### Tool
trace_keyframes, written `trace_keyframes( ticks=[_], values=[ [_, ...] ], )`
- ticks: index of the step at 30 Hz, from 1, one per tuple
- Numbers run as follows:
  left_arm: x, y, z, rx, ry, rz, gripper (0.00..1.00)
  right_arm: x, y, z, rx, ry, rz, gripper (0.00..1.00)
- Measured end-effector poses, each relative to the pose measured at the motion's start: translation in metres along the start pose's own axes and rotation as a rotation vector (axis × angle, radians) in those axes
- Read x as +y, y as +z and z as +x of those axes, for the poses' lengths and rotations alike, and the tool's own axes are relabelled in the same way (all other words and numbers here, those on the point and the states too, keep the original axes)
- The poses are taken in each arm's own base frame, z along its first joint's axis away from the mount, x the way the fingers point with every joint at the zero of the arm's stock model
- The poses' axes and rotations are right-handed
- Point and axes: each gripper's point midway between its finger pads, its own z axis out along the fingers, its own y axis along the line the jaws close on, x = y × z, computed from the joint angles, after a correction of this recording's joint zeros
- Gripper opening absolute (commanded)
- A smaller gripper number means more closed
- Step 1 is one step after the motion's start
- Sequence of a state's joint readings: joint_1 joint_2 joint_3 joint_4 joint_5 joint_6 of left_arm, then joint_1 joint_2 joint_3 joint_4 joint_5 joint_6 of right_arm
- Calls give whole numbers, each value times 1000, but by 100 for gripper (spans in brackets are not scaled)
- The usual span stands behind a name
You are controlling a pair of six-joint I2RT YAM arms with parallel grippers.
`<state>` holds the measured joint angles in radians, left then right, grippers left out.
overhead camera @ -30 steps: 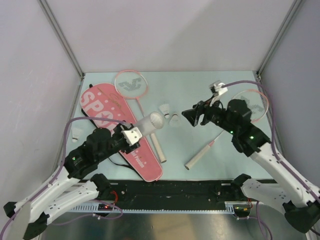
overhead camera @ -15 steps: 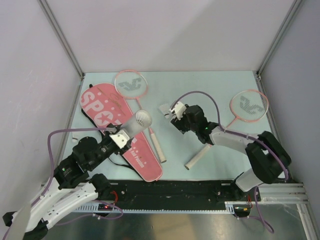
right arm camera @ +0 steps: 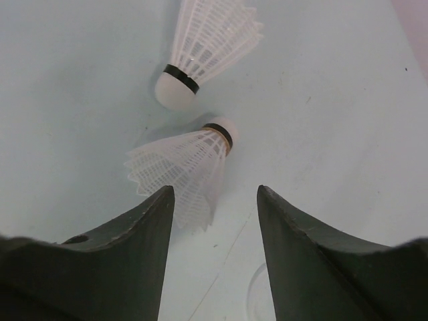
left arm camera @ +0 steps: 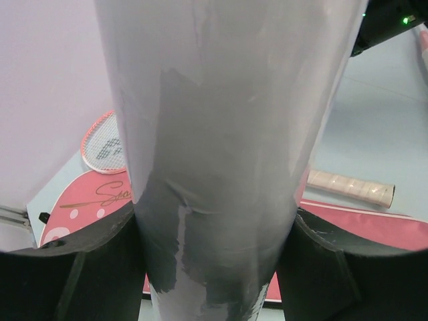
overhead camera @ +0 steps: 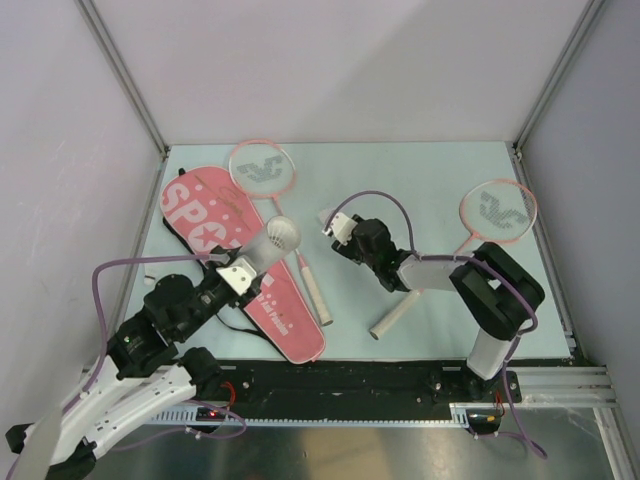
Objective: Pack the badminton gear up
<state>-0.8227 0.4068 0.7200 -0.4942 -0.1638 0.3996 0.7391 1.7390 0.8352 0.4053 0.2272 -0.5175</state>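
Observation:
My left gripper is shut on the long white tube, which it holds tilted up over the pink "SPORT" bag. In the left wrist view the tube fills the gap between both black fingers. My right gripper hangs low at the table's middle, beside a shuttlecock. In its wrist view the right gripper stands open. One white plastic shuttlecock lies just ahead of its left finger and a second shuttlecock lies farther on. One racket lies behind the bag, the other racket at the right.
The first racket's pale handle lies along the bag's right edge and the other racket's handle lies near my right arm. A purple cable loops above the right wrist. Walls close in the table at the back and both sides.
My right arm has swung from the right side down to the shuttlecocks at the middle, its jaws narrowing a little. My left arm has barely moved, still holding the tube tilted up.

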Motion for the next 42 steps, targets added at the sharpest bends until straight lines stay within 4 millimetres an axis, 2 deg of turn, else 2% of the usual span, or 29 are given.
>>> trace_keyframes(
  ticks=[2, 5, 10, 14, 18, 22, 27, 34, 37, 42],
  values=[
    [0, 0, 0, 2, 0, -2, 47, 5, 4, 1, 6, -25, -5, 49],
    [1, 0, 0, 3, -4, -8, 47, 11, 11, 4, 21, -64, -11, 29],
    [4, -2, -1, -7, -11, -22, 47, 11, 18, 7, 40, -95, 15, 4],
    [4, -3, -2, -12, -11, -24, 47, 2, 16, 5, 52, -92, 61, 0],
    [4, -1, -1, -4, -9, -21, 47, -12, 2, -5, 47, -62, 92, 0],
    [0, 6, 4, 28, -2, -7, 47, -35, -29, -39, -24, 51, 128, 0],
    [-2, 11, 8, 52, 29, 8, 47, -70, -88, -83, -161, 285, 128, 0],
    [-6, 18, 13, 78, 93, 37, 47, -115, -174, -117, -308, 672, 27, 0],
    [-11, 23, 17, 97, 116, 68, 47, -115, -201, -128, -337, 804, -86, 0],
    [-17, 32, 25, 132, 178, 111, 47, -83, -242, -143, -351, 940, -360, 0]
  ],
)
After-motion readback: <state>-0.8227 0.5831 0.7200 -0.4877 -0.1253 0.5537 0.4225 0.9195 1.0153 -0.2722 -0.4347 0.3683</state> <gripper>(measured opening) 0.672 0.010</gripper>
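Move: The nearer shuttlecock lies just beyond the right fingertips, about 3 cm ahead, 2 cm left and 3 cm below, with its skirt towards the open fingers. The other shuttlecock is some 5 cm farther out and 5 cm left of it; the left racket's grip is about 8 cm back and 10 cm left of the right hand. From the left hand, which holds the tube, the nearer shuttlecock is roughly 21 cm ahead, 19 cm right and 22 cm below. Right hand dips, pinches the shuttlecock's skirt, lifts about 25 cm and back; left lowers the held tube slightly. ##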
